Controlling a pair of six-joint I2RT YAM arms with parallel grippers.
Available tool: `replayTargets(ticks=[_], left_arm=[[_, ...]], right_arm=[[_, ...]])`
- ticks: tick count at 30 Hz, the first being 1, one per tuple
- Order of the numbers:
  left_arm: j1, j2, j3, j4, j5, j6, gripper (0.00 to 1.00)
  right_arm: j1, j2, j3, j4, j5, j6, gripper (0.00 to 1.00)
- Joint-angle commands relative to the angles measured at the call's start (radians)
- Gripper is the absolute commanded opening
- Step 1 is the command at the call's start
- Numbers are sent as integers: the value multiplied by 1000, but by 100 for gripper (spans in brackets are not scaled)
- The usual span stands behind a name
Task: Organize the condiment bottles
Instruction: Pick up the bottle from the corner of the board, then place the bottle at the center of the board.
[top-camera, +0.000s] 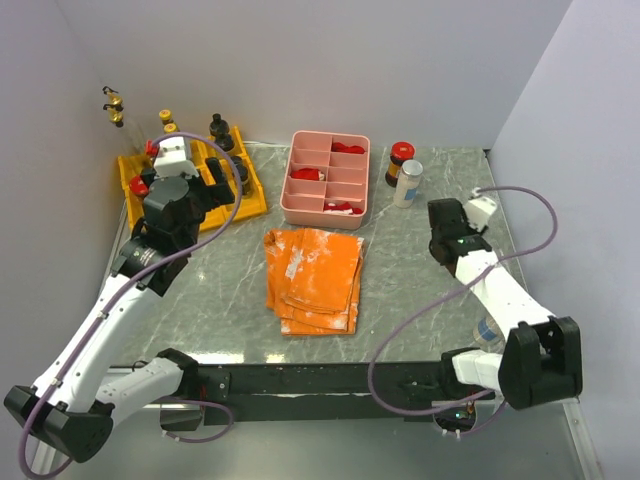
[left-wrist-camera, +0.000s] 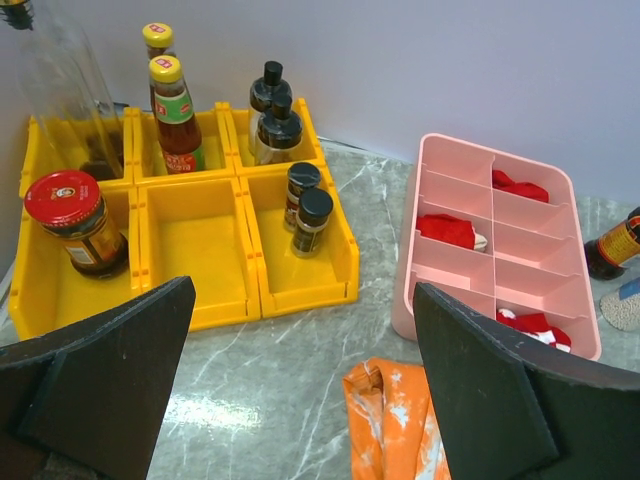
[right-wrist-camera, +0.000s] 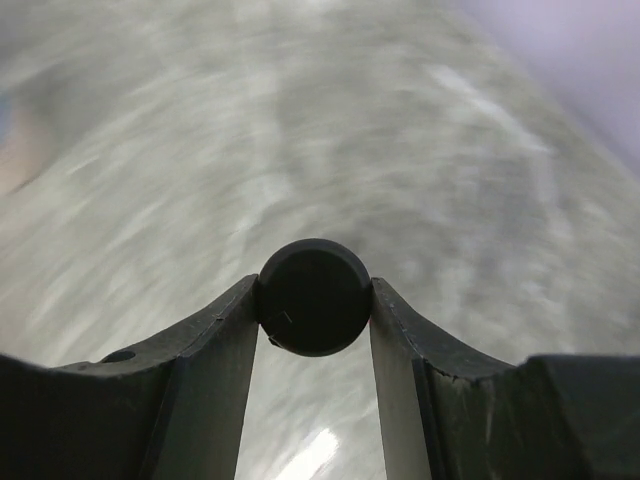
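My right gripper (right-wrist-camera: 314, 292) is shut on the round black cap (right-wrist-camera: 314, 312) of a condiment bottle, seen from straight above; the bottle's body is hidden under it. In the top view that gripper (top-camera: 447, 232) hangs over the table's right side. A red-capped dark jar (top-camera: 400, 163) and a silver-capped white bottle (top-camera: 408, 184) stand beside the pink tray. My left gripper (left-wrist-camera: 302, 292) is open and holds nothing, in front of the yellow bins (left-wrist-camera: 200, 300). The bins hold a red-lidded jar (left-wrist-camera: 72, 222), yellow-capped sauce bottles (left-wrist-camera: 175, 115), black-capped bottles (left-wrist-camera: 275, 120) and two small black-capped jars (left-wrist-camera: 308, 208).
A pink divided tray (top-camera: 296, 205) with red pieces stands at the back centre. An orange folded cloth (top-camera: 315, 278) lies mid-table, its corner just below my left fingers (left-wrist-camera: 400, 420). White walls close in the back and both sides.
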Motion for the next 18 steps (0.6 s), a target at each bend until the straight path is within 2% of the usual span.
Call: replayTargets(ticks=[1,3,6,12,18], left_arm=[[-4,-36,-6,45,-33,19,96],[-4,-46,-10,49,-44,18,97],[-2,-75,-7,30,-15,-8,96],[-4,-215,39,-123,47,-97,96],[-4,-413,25,-207,181,-186,96]], right_arm=[[158,-108,11,135,-173,-167,16],[235,-125,23,166,-265,-187,16],[397,-99,100,161,-290,-187,16],[708,107,350,108,-253,-179,15],[880,363,600,112,-267,-193,15]])
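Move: The right hand already grips a small black-capped bottle clear of the table; its likely place, the front-right compartment of the yellow tray, lies about 52 cm to its left, 12 cm farther out and some 8 cm below. On the way, the orange cloth lies about 33 cm left and 6 cm nearer, and the pink box about 31 cm left and 15 cm farther out. From the left hand, that compartment is roughly 10 cm ahead, 1 cm left and 30 cm below. Keeping its pinch on the capped bottle, the right hand sweeps fast to the left, some 37 cm, climbing about 10 cm as it leaves the bare right side for the space above the orange cloth, and swings its fingers around counter-clockwise by about 60 degrees, towards the yellow tray. Meanwhile the empty, wide-open left hand backs off from above the tray and rises, slowly and then quicker, its fingers tipping up a little, touching nothing. ##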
